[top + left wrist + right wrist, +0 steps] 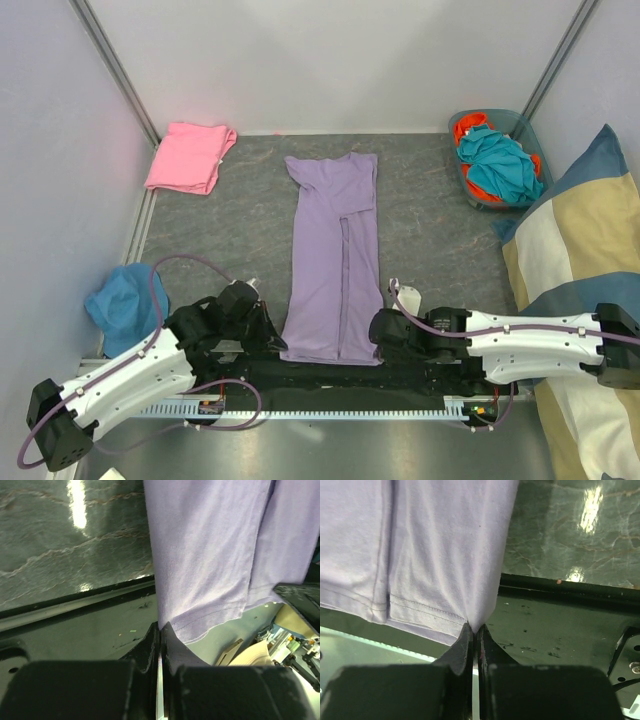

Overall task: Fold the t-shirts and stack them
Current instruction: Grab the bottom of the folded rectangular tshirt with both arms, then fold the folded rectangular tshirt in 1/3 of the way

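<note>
The lavender t-shirt [335, 260] lies lengthwise down the middle of the table, its sides folded in to a narrow strip, hem toward me. My left gripper [278, 338] is shut on the hem's left corner; in the left wrist view that gripper [162, 626] pinches the lavender cloth [210, 555]. My right gripper [378, 335] is shut on the hem's right corner, and the right wrist view has its tips [474, 628] clamped on the lavender cloth [435, 545]. The pink t-shirt [190, 157] lies folded at the far left corner.
A teal bin [520, 125] with teal and orange clothes stands at the far right. A blue garment [120, 305] lies bunched at the left edge. The striped cushion [580, 260] fills the right side. A black rail [340, 375] runs along the near edge.
</note>
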Motion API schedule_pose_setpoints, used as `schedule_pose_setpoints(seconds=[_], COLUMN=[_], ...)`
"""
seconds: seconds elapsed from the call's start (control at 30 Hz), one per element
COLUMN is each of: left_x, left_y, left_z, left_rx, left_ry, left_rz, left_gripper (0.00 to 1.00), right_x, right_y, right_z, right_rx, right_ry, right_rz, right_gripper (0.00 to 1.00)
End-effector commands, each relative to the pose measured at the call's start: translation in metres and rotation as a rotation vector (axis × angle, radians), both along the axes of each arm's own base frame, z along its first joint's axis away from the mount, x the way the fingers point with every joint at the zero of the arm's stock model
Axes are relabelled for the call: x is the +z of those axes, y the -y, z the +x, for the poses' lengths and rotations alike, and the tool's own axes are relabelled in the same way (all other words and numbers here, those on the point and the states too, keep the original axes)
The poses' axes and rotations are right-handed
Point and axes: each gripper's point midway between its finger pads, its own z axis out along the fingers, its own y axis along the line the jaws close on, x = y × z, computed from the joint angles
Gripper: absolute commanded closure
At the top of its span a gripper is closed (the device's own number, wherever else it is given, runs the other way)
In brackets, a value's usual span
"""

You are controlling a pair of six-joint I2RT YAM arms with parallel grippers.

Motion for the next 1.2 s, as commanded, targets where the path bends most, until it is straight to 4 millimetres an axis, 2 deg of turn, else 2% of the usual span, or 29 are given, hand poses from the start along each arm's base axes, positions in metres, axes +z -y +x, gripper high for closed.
schedule_pose_setpoints(seconds=[0.0, 0.03, 0.13, 0.17, 0.27, 0.5, 0.53, 0.57, 0.63, 0.67, 0.7, 0.73, 0.77, 0.8, 0.83, 0.9, 0.93, 1.03, 1.17], left_x=[0.023, 0.034, 0.046, 0.058, 0.074, 0.082, 0.086, 0.079, 0.092, 0.084, 0.085, 0.095, 0.097, 0.089, 0.099, 0.094, 0.1, 0.1, 0.094], left_y=[0.003, 0.009, 0.017, 0.025, 0.044, 0.068, 0.071, 0.073, 0.079, 0.082, 0.083, 0.086, 0.086, 0.088, 0.087, 0.085, 0.083, 0.077, 0.067], left_z=[0.014, 0.022, 0.038, 0.047, 0.067, 0.107, 0.113, 0.12, 0.138, 0.145, 0.155, 0.17, 0.178, 0.184, 0.199, 0.214, 0.223, 0.242, 0.256], left_rx=[0.007, 0.009, 0.013, 0.018, 0.032, 0.056, 0.065, 0.061, 0.073, 0.071, 0.091, 0.108, 0.118, 0.117, 0.139, 0.152, 0.155, 0.162, 0.18], left_ry=[0.066, 0.105, 0.173, 0.212, 0.279, 0.372, 0.388, 0.386, 0.435, 0.421, 0.44, 0.47, 0.475, 0.458, 0.483, 0.481, 0.494, 0.508, 0.495], left_rz=[0.007, -0.013, -0.025, -0.058, -0.12, -0.109, -0.11, -0.079, -0.077, -0.051, -0.039, -0.051, -0.049, -0.034, -0.04, -0.015, -0.023, -0.006, 0.013], left_gripper=[0.98, 0.98, 0.98, 0.98, 0.98, 0.98, 0.98, 0.98, 0.98, 0.98, 0.98, 0.98, 0.98, 0.98, 0.98, 0.98, 0.98, 0.98, 0.98], right_x=[0.028, 0.032, 0.053, 0.063, 0.08, 0.101, 0.1, 0.102, 0.103, 0.102, 0.105, 0.102, 0.101, 0.097, 0.099, 0.095, 0.094, 0.087, 0.079], right_y=[-0.008, -0.009, -0.014, -0.018, -0.018, -0.005, -0.005, -0.004, -0.002, -0.001, -0.001, -0.004, -0.005, -0.006, -0.007, -0.006, -0.007, -0.005, -0.002], right_z=[0.022, 0.027, 0.048, 0.055, 0.078, 0.139, 0.146, 0.153, 0.172, 0.178, 0.19, 0.196, 0.201, 0.212, 0.218, 0.232, 0.237, 0.252, 0.268], right_rx=[-0.015, -0.023, -0.064, -0.079, -0.114, -0.252, -0.243, -0.259, -0.292, -0.282, -0.3, -0.297, -0.278, -0.291, -0.299, -0.306, -0.307, -0.317, -0.325], right_ry=[0.129, 0.155, 0.26, 0.29, 0.372, 0.526, 0.542, 0.549, 0.569, 0.579, 0.59, 0.589, 0.596, 0.594, 0.596, 0.594, 0.588, 0.571, 0.554], right_rz=[0.009, 0.01, 0.024, 0.037, 0.023, -0.034, -0.064, -0.071, -0.096, -0.118, -0.109, -0.121, -0.136, -0.142, -0.138, -0.15, -0.147, -0.143, -0.15], right_gripper=[1.0, 1.0, 1.0, 1.0, 1.0, 1.0, 1.0, 1.0, 1.0, 1.0, 1.0, 1.0, 1.0, 1.0, 1.0, 1.0, 1.0, 1.0, 1.0])
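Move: Both hands already hold the bottom corners of the folded t-shirt just above the table's near edge; its far end lies about 44 cm ahead and 11 cm right of the left hand, and about 44 cm ahead and 11 cm left of the right, some 6 cm lower. The pink t-shirt lies about 45 cm ahead and 21 cm left of the left hand, the laundry basket about 45 cm ahead and 28 cm right of the right hand. Keeping their shut grip on the two bottom corners, both arms lift the hem off the near edge and carry it forward over the lying t-shirt towards its far end, some 24 cm out, rising about 5 to 8 cm early on and then travelling nearly level. The left hand also works about 7 cm to the right, towards the right hand, while both wrists swing their fingers forward, the left by some 25 degrees and the right by rather more with a clockwise turn. ##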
